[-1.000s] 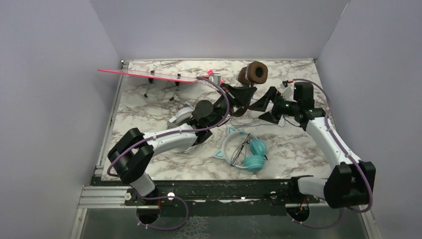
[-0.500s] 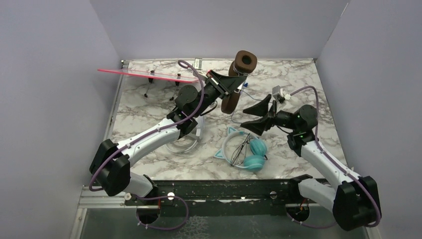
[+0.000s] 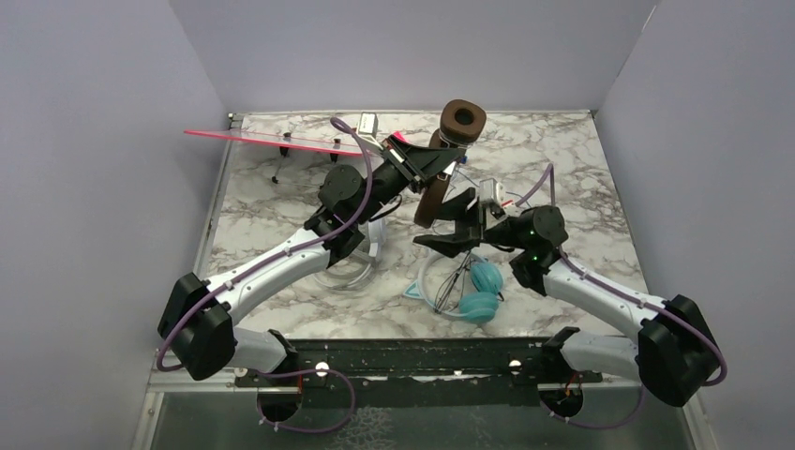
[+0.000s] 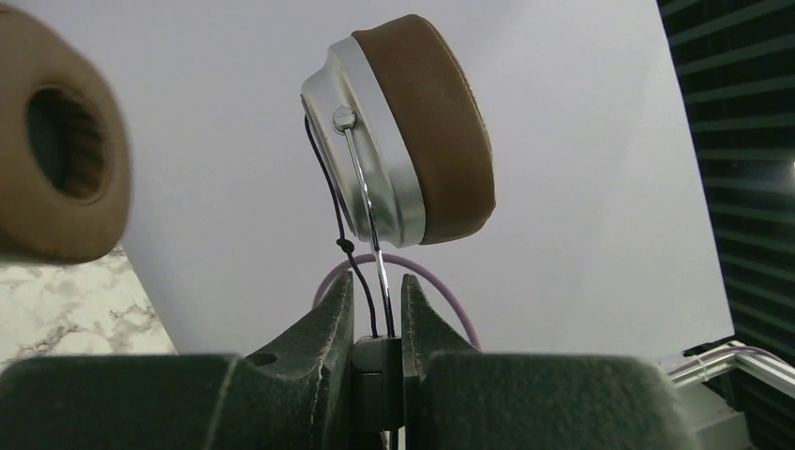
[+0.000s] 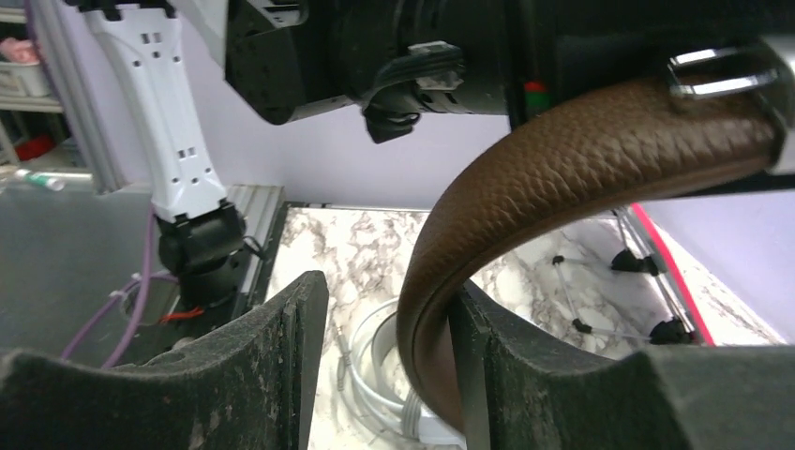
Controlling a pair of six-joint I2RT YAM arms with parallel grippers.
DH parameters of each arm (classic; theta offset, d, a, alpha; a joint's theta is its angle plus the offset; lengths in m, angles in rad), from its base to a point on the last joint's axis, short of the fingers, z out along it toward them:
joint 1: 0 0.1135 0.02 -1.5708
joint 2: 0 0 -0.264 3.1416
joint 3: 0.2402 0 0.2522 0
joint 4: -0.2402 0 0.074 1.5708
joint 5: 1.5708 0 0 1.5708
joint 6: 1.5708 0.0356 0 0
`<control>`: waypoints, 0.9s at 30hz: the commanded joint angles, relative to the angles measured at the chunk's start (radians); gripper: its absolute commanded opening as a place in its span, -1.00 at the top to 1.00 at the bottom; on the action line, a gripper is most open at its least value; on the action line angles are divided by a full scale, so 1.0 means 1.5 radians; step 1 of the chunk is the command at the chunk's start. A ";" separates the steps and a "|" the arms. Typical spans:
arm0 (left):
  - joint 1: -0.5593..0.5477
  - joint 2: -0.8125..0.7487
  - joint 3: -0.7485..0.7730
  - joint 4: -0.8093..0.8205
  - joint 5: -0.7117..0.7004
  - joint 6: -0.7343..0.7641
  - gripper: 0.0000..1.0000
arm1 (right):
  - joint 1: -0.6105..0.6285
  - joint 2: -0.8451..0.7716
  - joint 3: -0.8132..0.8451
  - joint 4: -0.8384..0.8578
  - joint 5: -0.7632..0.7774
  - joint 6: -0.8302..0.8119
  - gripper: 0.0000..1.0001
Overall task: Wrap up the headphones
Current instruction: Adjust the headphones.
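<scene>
The brown headphones (image 3: 462,120) are held in the air over the back middle of the table. My left gripper (image 3: 433,167) is shut on the slider block at the band's end (image 4: 377,366), with one brown cup (image 4: 412,131) above the jaws and the other cup (image 4: 56,159) at the left. My right gripper (image 3: 450,223) is open, and the brown headband (image 5: 562,159) passes between its jaws against the right finger (image 5: 487,375). The teal cat-ear headphones (image 3: 464,286) lie on the table below the right gripper. The white-grey headphones (image 3: 349,274) are mostly hidden under my left arm; their white cord (image 5: 384,361) shows.
A pink strip (image 3: 272,141) on thin black-footed legs stands at the back left. Lilac walls close in the table (image 3: 581,281) on the left, back and right. A black rail (image 3: 422,356) runs along the near edge.
My left gripper has lifted the brown headphones up and toward the back. My right gripper has swung left from the table's right side, and its open jaws now straddle the headband.
</scene>
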State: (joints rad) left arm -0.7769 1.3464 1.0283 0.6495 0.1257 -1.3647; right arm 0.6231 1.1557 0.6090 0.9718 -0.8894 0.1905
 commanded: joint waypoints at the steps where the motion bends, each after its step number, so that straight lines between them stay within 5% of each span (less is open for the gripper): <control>1: -0.001 -0.021 -0.004 0.065 0.016 -0.048 1.00 | 0.016 0.021 -0.014 0.069 0.116 -0.033 -0.07; 6: -0.001 -0.020 -0.005 0.067 0.019 -0.068 1.00 | 0.019 0.051 -0.006 0.107 0.139 -0.014 0.06; 10: 0.005 -0.012 -0.001 0.066 0.031 -0.059 1.00 | 0.019 0.038 0.016 0.041 0.167 0.045 0.95; 11: 0.013 -0.012 0.001 0.058 0.040 -0.051 0.93 | 0.018 0.020 0.026 -0.014 0.188 0.081 0.99; 14: 0.060 -0.035 -0.006 -0.021 0.066 -0.027 0.06 | 0.016 -0.053 0.065 -0.223 0.255 0.181 0.99; 18: 0.117 -0.083 -0.006 -0.143 0.059 0.097 -0.65 | 0.006 -0.110 0.157 -0.486 0.375 0.259 0.99; 27: 0.136 -0.085 0.082 -0.343 0.102 0.380 -0.76 | -0.049 0.040 0.551 -0.920 0.515 0.416 0.99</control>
State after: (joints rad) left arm -0.5671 1.2270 1.0973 0.2821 0.2039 -1.0420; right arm 0.5755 1.1049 1.1980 -0.0372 -0.2829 0.6491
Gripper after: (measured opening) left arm 0.872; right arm 0.057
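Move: The brown headband's near bend, the spot my open right fingers will shut on, is about 3 cm ahead of my right hand and 1 cm to its left, at its height. From my left hand, which still holds these headphones, that spot is some 6 cm back, 6 cm left and 10 cm below. The teal headphones lie roughly 9 cm back, 10 cm right and 27 cm below my right hand; the white ones about 3 cm ahead, 20 cm left and 27 cm below. My left hand keeps the brown headphones almost still while my right slips about 3 cm forward around the headband and pinches it shut. Only then do I open my left fingers wide and draw them off left and somewhat forward; my right hand carries the headphones up some 10 cm and farther forward, drifting right, while rolling about its fingers and swinging clockwise. ##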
